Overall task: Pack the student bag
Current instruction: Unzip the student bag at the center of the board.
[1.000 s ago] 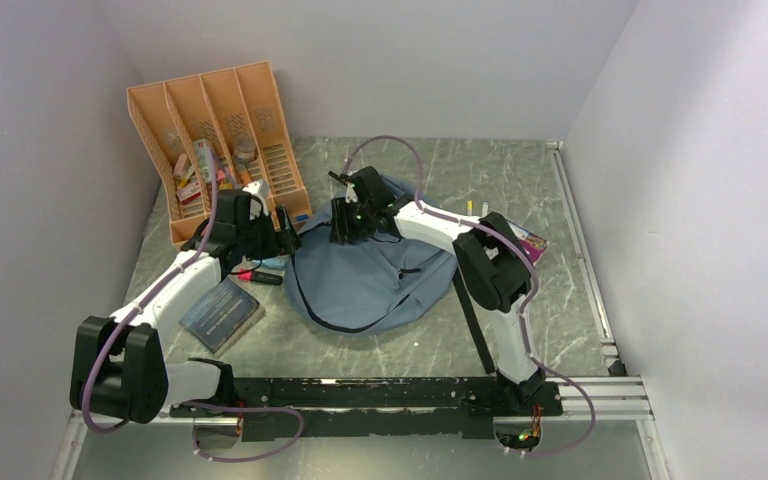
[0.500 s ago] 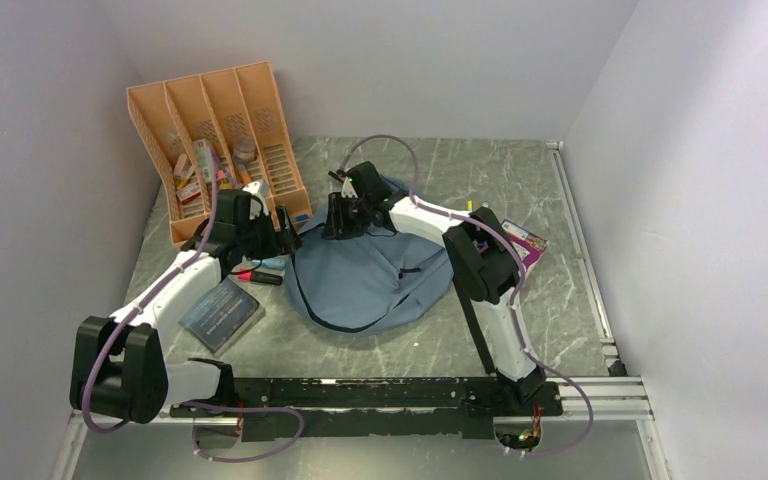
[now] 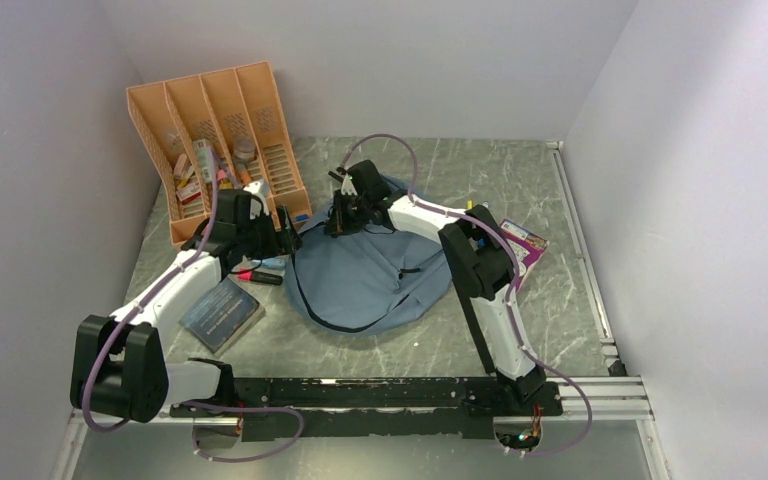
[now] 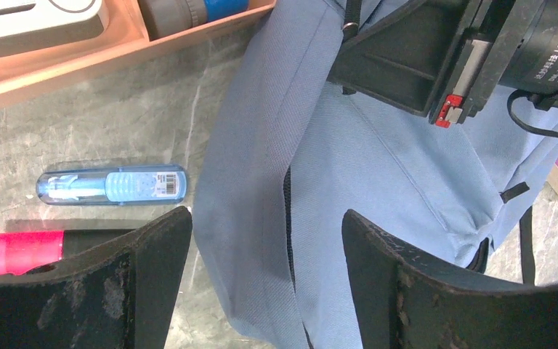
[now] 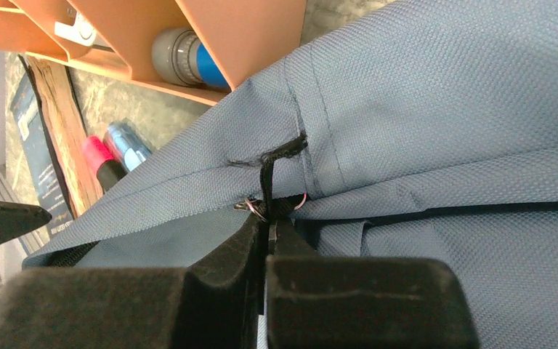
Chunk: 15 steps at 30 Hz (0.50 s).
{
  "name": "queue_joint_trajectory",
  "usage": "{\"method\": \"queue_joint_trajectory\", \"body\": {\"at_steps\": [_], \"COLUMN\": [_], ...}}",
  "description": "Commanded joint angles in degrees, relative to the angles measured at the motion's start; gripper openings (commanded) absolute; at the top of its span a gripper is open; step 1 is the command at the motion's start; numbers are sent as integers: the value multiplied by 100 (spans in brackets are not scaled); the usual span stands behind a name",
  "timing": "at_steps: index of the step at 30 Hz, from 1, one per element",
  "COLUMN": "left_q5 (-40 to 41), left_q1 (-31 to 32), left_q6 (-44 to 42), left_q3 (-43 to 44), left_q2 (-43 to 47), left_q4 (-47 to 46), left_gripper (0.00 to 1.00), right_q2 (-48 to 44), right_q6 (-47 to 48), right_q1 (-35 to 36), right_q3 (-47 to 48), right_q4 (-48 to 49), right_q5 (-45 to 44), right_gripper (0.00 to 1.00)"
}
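The student bag [image 3: 370, 275] lies flat mid-table, grey-blue with dark zippers. My right gripper [image 3: 343, 215] is at the bag's far-left top edge. In the right wrist view its jaws [image 5: 267, 225] are shut on the black zipper pull cord [image 5: 267, 171], with a small metal ring showing at the tips. The bag's fabric [image 5: 443, 109] takes up much of that view. My left gripper [image 3: 285, 235] stands open at the bag's left edge. In the left wrist view its fingers [image 4: 265, 233] straddle a fold of bag fabric [image 4: 378, 182] with a zipper line, without touching it.
An orange file organizer [image 3: 215, 140] with small items stands at the back left. A dark book [image 3: 222, 312], a pink marker [image 4: 25, 249] and a clear blue case [image 4: 111, 185] lie left of the bag. A colourful box [image 3: 522, 245] lies at its right.
My right gripper has closed onto the zipper pull cord and shifted slightly left along the bag's top edge. The left arm has stayed still.
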State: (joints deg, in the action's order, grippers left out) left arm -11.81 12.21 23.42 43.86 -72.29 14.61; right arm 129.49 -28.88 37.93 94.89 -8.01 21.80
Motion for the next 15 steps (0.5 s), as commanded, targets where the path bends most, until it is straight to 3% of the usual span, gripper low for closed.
{"method": "queue_joint_trajectory", "body": {"at_steps": [1, 8, 15], "left_q5": [123, 386, 715], "left_q1": [30, 28, -15], "left_q6": [-158, -5, 214], "left_q3": [336, 1042, 1220], "left_q2": [-87, -246, -417], "left_q4": [29, 304, 327], "left_gripper": [80, 82, 83], "right_q2": [-247, -615, -1099], "right_q6": [378, 972, 1685], "right_q1": [-49, 135, 632], "right_q3": [-121, -276, -478], "right_q4": [302, 369, 435], "right_q5": [78, 262, 254], "right_gripper": [0, 0, 0]}}
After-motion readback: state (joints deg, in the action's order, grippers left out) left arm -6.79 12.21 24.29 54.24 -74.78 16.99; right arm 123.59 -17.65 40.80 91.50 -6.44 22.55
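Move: The zip pull is already pinched in the right fingertips. The bag's left zip bend, where the pull is to go, lies about 8 cm back and 8 cm left of that hand, a little lower. The blue bottle is about 7 cm back and 14 cm left of the right hand, the red-capped marker 11 back and 15 left, both some 4 cm lower. From the left hand the pull is roughly 8 cm ahead, 9 right and 6 below. The zip pull stays pinched in the right hand's shut fingertips and is drawn up some 3 cm and back about 2, with a little leftward travel towards the zip bend, starting slowly and then quickening as the wrist turns about 15 degrees, partly counter-clockwise. The empty left hand, fingers still wide open, climbs about 5 cm and reaches 4 forward over the bag's left rim. ##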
